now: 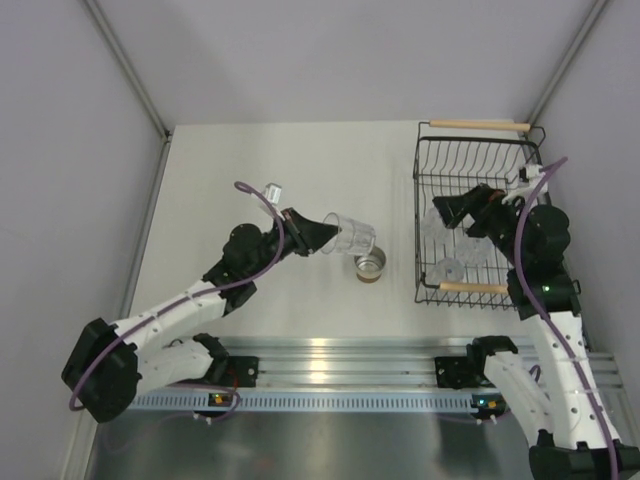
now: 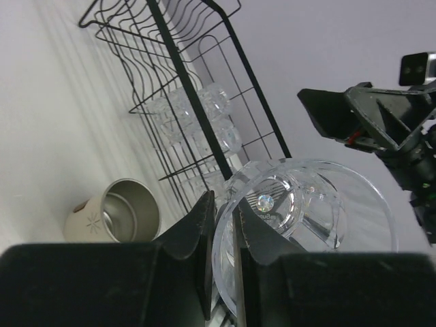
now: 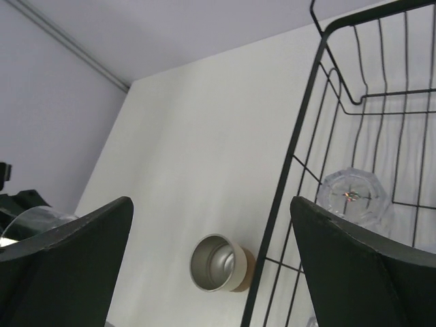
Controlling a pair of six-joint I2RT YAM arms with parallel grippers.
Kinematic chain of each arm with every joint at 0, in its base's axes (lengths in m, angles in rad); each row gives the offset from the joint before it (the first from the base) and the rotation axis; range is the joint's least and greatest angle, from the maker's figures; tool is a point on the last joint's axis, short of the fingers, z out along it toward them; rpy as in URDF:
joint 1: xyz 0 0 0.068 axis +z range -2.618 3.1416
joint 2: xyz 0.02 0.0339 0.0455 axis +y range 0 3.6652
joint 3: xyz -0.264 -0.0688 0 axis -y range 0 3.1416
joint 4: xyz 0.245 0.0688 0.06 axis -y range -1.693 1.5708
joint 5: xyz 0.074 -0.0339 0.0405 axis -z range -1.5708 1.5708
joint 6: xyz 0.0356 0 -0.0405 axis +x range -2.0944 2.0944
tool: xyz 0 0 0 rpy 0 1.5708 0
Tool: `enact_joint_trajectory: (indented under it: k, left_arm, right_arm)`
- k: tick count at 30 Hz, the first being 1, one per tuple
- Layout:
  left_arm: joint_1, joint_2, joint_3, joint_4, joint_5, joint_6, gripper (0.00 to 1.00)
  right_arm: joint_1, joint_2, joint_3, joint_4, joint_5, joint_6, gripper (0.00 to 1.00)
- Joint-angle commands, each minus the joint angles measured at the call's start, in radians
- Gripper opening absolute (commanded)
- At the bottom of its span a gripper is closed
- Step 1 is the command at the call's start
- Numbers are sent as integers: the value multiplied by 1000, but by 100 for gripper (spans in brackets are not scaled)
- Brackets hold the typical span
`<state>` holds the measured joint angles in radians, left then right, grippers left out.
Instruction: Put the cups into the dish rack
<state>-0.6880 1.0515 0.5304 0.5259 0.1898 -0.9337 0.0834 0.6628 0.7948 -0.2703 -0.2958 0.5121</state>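
My left gripper (image 1: 312,236) is shut on the rim of a clear cup (image 1: 352,236), held on its side above the table. In the left wrist view its fingers (image 2: 204,228) pinch the cup's wall (image 2: 320,211). Just below it a short silver cup (image 1: 371,267) with a tan outside stands on the table (image 2: 116,216), left of the black wire dish rack (image 1: 475,150). Other clear cups (image 1: 441,226) lie inside the rack (image 2: 197,109). My right gripper (image 1: 452,212) hangs open over the rack's left side, pointing sideways across the table.
The rack has a wooden handle at the far end (image 1: 478,125) and another at the near end (image 1: 472,288). Its left wire wall (image 3: 300,136) stands between the silver cup and a clear cup inside (image 3: 354,197). Grey walls enclose the white table (image 1: 250,180).
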Motion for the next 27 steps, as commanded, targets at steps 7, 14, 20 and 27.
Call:
enact_joint_trajectory:
  k: [7,14,20,27]
  left_arm:
    - [8,145,14,483,148,-180,0]
    - [8,251,63,631,183,-255,0]
    - [8,334,111,733,198,-335,0]
    - [-4,387,183,773,203,-381,0]
  right_arm:
    - [15,17,-92,358,-248,174,99]
    - [15,-2,-117,460,-338,207,99]
    - [18,-12,-129,517,-402,218,99]
    - [18,-6,-170,634,-445,294,99]
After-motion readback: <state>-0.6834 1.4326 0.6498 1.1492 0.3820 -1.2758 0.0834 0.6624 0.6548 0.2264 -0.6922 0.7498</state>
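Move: The cup pinched by the left fingers has its middle about 20 cm to the right hand's left, 3 cm back and 5 cm lower. For the left hand, the open right gripper waits some 24 cm right, 3 cm ahead and 5 cm up; the metal cup stands 9 cm right, 2 cm ahead, 18 cm below. From the right hand, the farthest rack cup is roughly 13 cm straight ahead, 20 cm down. The glass cup, still pinched at its rim, is carried up and rightward by the left hand, about 6 and 5 cm, past the metal cup towards the right gripper, turning clockwise and rolling its left side down. The right hand comes to meet the cup's base, about 6 cm left while rising and drawing back a little, fingers wide open, swinging counter-clockwise some 20 degrees and tipping up. ##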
